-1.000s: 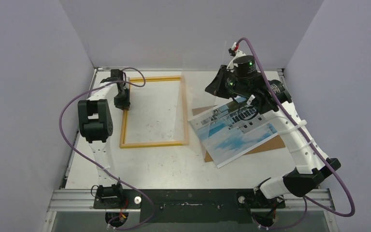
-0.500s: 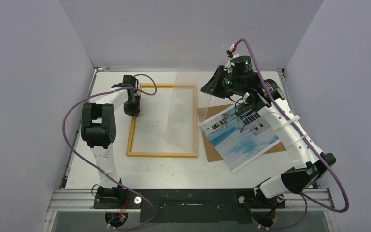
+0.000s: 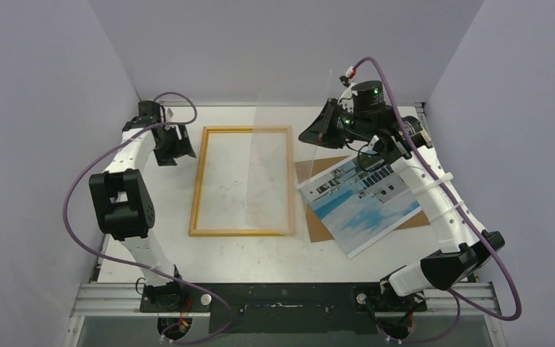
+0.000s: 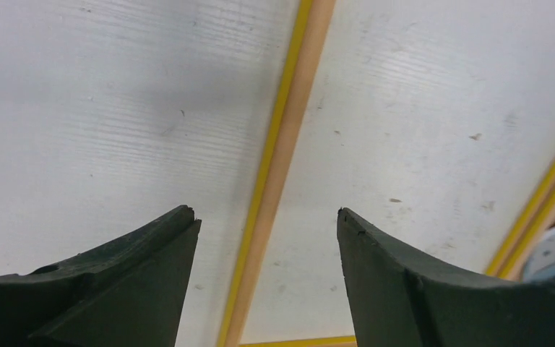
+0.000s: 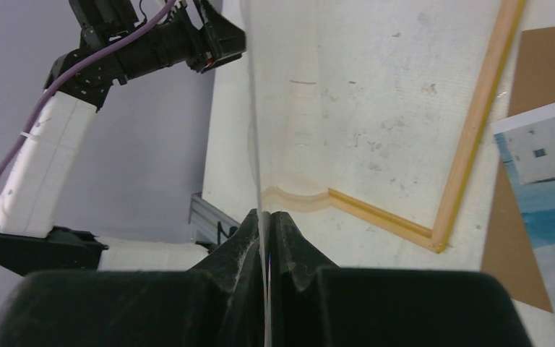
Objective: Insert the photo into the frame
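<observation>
The frame (image 3: 198,181) lies flat in the middle of the table, its yellow and wood border showing in the left wrist view (image 4: 289,123) and the right wrist view (image 5: 477,123). The photo (image 3: 365,206), blue water and a white building, rests face up on a brown backing board (image 3: 316,231) to the right of the frame. My left gripper (image 3: 175,152) hangs open just left of the frame's far left corner, with its jaws (image 4: 266,213) empty. My right gripper (image 3: 316,131) is shut on a clear pane (image 3: 271,166), which stands on edge over the frame (image 5: 253,108).
Pale walls close the table in on the left, back and right. The backing board (image 5: 549,65) sticks out past the photo (image 5: 549,173) at its far and near corners. The left arm (image 5: 152,47) reaches along the table's left side.
My left gripper slid the frame right and squared it, then opened, let go of its left edge and drew back left. The right gripper kept the pane, shifting slightly.
</observation>
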`<state>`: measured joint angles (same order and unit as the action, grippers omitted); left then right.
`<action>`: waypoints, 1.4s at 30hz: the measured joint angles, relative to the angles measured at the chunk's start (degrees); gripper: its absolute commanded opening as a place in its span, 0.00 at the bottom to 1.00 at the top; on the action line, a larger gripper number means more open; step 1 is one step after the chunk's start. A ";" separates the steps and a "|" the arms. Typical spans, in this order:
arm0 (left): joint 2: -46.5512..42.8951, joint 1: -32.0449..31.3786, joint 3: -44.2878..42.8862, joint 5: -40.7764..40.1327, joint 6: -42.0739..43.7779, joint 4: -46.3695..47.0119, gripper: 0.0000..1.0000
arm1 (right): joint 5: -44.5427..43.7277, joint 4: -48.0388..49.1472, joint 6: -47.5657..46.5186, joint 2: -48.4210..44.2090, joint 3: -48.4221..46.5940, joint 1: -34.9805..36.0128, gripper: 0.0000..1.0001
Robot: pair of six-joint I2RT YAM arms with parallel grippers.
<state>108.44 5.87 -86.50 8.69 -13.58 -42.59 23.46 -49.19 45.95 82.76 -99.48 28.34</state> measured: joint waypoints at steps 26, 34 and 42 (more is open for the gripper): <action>-24.96 12.22 4.48 8.94 -16.00 -5.22 0.93 | 11.72 20.61 17.55 26.93 -8.70 9.90 0.00; -24.98 12.72 6.73 7.65 -15.74 -8.04 0.93 | 15.37 25.09 18.93 39.45 -16.94 8.85 0.00; -24.98 12.72 9.20 7.21 -14.62 -9.46 0.93 | 17.33 22.16 14.29 49.29 -17.03 4.87 0.00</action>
<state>83.46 18.59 -77.30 15.90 -28.21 -52.05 40.80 -27.03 60.25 132.05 -116.51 33.21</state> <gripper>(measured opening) 0.930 0.033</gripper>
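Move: About 19 cm to the left, 6 cm ahead and 35 cm below the right hand, which already holds the upright clear sheet, lies the middle of the empty yellow frame. The photo, on its brown backing board, is some 26 cm to that hand's right, level fore and aft and equally low. From the open left hand the frame's middle lies roughly 22 cm right, 7 cm back and 8 cm below. Carrying the clear sheet in a still-shut grip, the right hand sweeps about 18 cm left over the frame, then goes forward some 11 cm and sinks nearly 20, its fingers tipping farther down. The left hand lifts about 16 cm clear of the frame's left bar, opening wide, then draws back and partly down, turning counter-clockwise. ##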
